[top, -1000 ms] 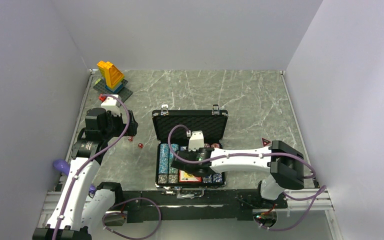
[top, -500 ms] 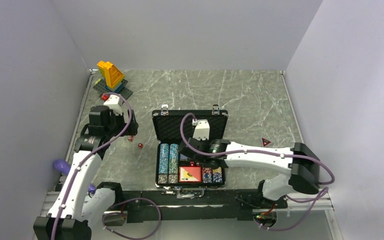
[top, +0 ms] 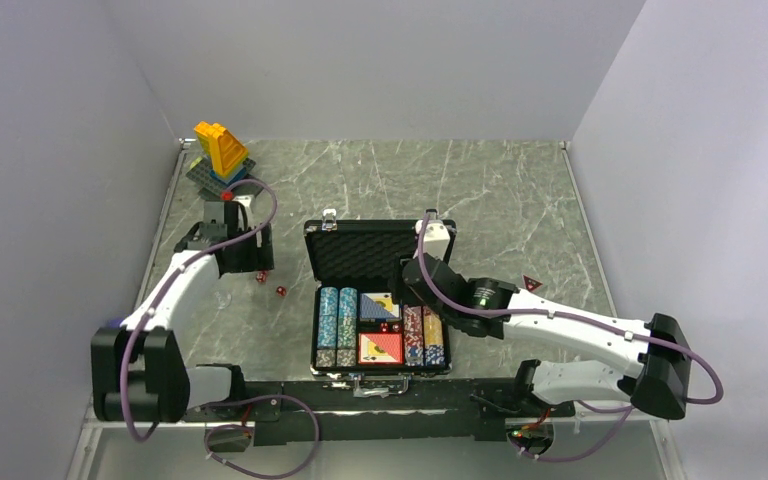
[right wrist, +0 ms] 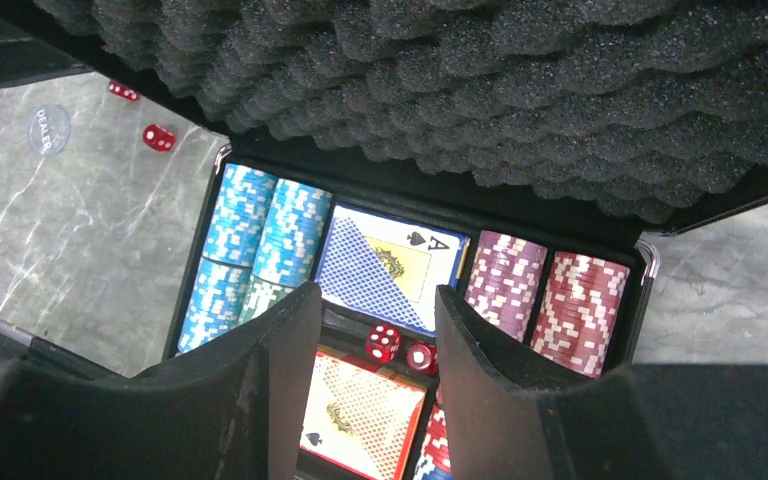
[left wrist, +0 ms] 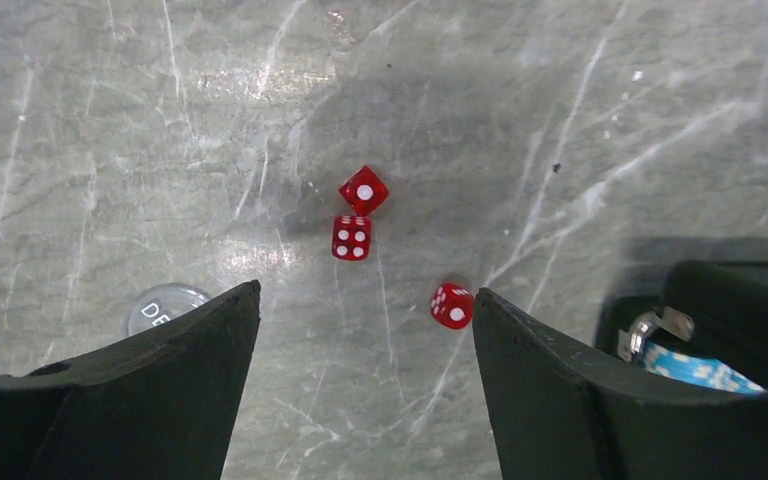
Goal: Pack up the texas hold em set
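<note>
The black case [top: 375, 252] lies open mid-table, its foam lid [right wrist: 440, 90] standing up at the back. Its tray holds rows of striped chips [right wrist: 260, 240], a blue card deck [right wrist: 390, 265], a red card deck [right wrist: 360, 420] and two red dice [right wrist: 382, 342] between the decks. My right gripper [right wrist: 375, 295] hovers open above the tray, holding nothing. Three loose red dice [left wrist: 351, 237] lie on the table left of the case. My left gripper [left wrist: 365, 295] hangs open just above them, one die [left wrist: 452, 306] close to its right finger.
A yellow-blue toy brick tower [top: 222, 155] stands at the back left corner. A round dealer button [left wrist: 160, 305] lies by my left finger. A small red triangle [top: 531, 284] lies on the table right of the case.
My right arm has swung right and back above the tray, its jaws parting, which uncovers the blue deck. My left arm has reached forward over the loose dice, its jaws narrowing slightly.
</note>
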`<state>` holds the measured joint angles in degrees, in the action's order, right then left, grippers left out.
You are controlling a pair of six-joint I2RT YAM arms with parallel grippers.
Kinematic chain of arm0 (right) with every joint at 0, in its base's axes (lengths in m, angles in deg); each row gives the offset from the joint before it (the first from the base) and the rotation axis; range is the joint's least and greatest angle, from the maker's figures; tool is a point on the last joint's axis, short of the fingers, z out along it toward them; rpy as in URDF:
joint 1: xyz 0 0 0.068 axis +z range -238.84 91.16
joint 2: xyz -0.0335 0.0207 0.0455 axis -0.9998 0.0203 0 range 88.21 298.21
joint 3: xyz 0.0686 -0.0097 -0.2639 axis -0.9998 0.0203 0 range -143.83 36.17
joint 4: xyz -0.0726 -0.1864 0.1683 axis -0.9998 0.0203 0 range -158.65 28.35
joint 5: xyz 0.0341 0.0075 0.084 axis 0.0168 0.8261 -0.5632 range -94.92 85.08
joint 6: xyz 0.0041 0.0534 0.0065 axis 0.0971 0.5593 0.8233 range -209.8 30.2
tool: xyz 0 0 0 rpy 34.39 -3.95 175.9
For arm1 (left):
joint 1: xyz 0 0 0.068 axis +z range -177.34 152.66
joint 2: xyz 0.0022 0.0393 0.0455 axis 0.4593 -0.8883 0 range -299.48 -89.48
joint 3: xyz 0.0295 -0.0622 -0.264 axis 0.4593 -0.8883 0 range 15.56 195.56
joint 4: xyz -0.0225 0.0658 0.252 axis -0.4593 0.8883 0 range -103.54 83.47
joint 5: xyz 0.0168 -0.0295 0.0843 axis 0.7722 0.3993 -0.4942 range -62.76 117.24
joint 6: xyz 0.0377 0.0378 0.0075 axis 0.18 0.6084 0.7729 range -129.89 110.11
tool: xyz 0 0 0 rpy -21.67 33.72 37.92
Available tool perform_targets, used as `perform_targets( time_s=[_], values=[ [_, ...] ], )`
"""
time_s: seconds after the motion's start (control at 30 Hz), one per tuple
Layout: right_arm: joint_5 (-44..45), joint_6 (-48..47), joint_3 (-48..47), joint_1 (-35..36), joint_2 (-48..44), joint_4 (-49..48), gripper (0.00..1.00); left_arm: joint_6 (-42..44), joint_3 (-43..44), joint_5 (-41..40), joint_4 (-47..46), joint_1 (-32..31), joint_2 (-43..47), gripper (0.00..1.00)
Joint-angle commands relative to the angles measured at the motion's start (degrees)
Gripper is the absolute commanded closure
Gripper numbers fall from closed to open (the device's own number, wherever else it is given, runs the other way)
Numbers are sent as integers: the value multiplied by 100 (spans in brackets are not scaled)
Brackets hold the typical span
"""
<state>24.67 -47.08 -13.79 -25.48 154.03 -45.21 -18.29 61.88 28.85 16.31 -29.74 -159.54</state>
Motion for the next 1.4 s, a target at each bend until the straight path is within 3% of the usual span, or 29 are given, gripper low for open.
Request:
perform_targets(
  time_s=[0.0,0.57,1.03,1.37],
  values=[
    [-147,-426,214,-71,-327,-713,50,-84,333,-82,-14,98,-530,21],
    [-645,-352,742,-416,-659,-1192,49,-82,695,4,143,222,-1864,45],
    [-884,-291,798,-542,-513,-1316,49,-91,843,16,147,222,-2178,53],
    [-937,-251,864,-594,-553,-1337,49,-76,861,33,169,222,-2237,72]
  ],
)
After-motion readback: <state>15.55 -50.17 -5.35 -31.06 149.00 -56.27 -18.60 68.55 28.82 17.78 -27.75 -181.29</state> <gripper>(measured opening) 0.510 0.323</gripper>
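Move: Just below the left hand, about 7 cm down and 1 cm ahead and to the left, lies the nearer of two touching dice. The farther die is some 2 cm beyond it and 1 cm to its right; a lone die sits about 3 cm nearer the robot and 4 cm to its right, and the clear dealer button 8 cm to its left and 4 cm back. From the right hand the nearer die is roughly 27 cm left, 9 cm ahead and 15 cm below. Sinking some 7 cm, fast at first and then easing to a stop, the left hand drops onto the nearer die with barely 1 cm of drift forward and left. Its fingers tip about 15 degrees steeper and narrow from wide open to roughly a third, their tips coming down either side of that die and closing up against it, clear of the farther die. ##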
